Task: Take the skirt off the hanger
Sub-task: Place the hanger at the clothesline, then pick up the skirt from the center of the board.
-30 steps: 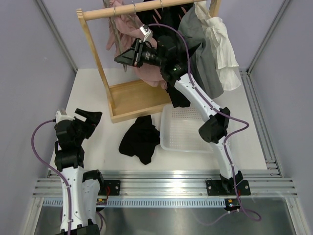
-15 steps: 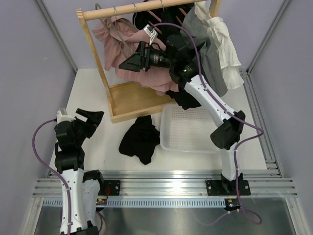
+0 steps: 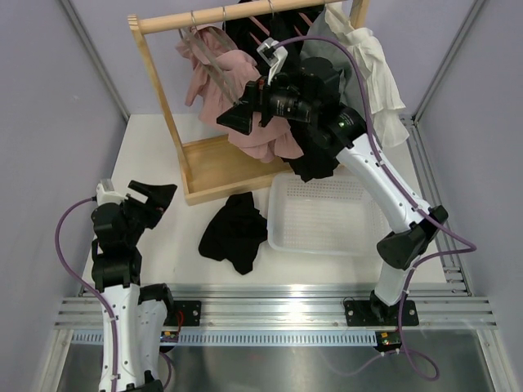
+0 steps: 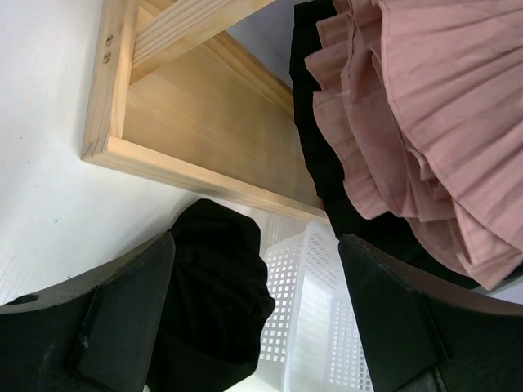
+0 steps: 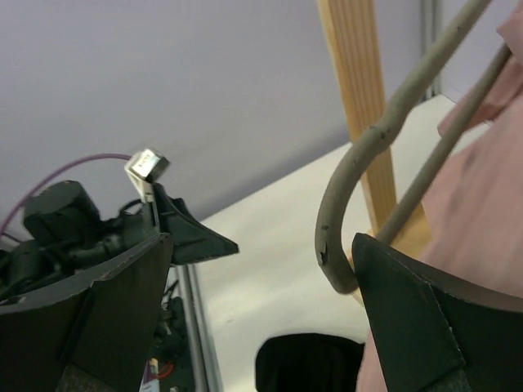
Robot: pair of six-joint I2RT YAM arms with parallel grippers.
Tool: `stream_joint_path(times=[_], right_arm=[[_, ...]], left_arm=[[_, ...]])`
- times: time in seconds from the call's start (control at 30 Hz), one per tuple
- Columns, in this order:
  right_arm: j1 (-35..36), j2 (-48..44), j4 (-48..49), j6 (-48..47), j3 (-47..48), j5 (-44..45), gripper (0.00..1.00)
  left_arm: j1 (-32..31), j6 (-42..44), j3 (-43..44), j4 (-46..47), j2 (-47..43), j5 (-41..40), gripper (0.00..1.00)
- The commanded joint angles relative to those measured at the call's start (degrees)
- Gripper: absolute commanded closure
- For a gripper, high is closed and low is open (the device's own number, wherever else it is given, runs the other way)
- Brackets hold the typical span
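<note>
The pink pleated skirt (image 3: 249, 90) hangs on a grey hanger (image 3: 206, 64) from the wooden rail (image 3: 204, 16). My right gripper (image 3: 237, 120) is up at the skirt's left side, open, with nothing clamped. In the right wrist view the hanger's curved end (image 5: 343, 212) shows between the fingers, close to the right one, with pink cloth (image 5: 482, 196) behind it. My left gripper (image 3: 154, 196) hovers low over the table's left side, open and empty. Its view shows the skirt's hem (image 4: 433, 114) above.
A black garment (image 3: 235, 233) lies crumpled on the table beside a white perforated basket (image 3: 282, 233). The rack's wooden base tray (image 3: 225, 167) and post (image 3: 159, 98) stand behind. Black (image 3: 278, 28), grey and white (image 3: 377, 73) clothes hang further right.
My right gripper has gone from partly shut to wide open and has drawn back to the right and up. The pink skirt and hanger swung right along the rail. The left arm stayed put.
</note>
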Motion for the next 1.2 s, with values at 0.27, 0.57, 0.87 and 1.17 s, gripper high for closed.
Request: stream_joint_path(times=[0.27, 0.57, 0.87, 1.17], right_arm=[[0.7, -3.8, -8.3, -19.2, -0.5, 7.4, 0.01], [0.7, -11.5, -11.9, -28.5, -7.0, 7.2, 0.01], [0.2, -21.8, -20.9, -42.6, -17.6, -4.5, 0.0], [-2.2, -34.7, -39.1, -64.2, -37.0, -16.7, 0.01]], left_arm=[[-1.4, 1.8, 1.2, 4.8, 0.1, 3.8, 0.13], [-2.9, 5.9, 1.5, 8.0, 5.4, 11.7, 0.13], [-25.9, 13.5, 4.3, 3.4, 14.4, -0.1, 0.13], [-42.1, 18.8, 6.7, -8.4, 29.4, -21.5, 0.14]])
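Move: The black skirt lies crumpled on the table about 15 cm to the left gripper's right, 4 cm nearer the base and some 23 cm below. From that gripper, the white basket is about 42 cm to the right and 2 cm ahead, and the rack's base box 17 cm ahead and 14 cm right, both down at table height. From the right gripper, the skirt is about 11 cm back, 1 cm left and 46 cm below. The hanger's middle hangs about 6 cm ahead and 6 cm left of that gripper, 5 cm up. Swing the left gripper about 13 cm to the right and 11 cm down towards the skirt, slowly at first, turning it clockwise some 35 degrees and tipping its fingers down, still open. Take the empty right gripper, kept wide open, away from the hanger: dip with a slight reach forward, then draw back about 15 cm net, right and down towards the basket's left side. ##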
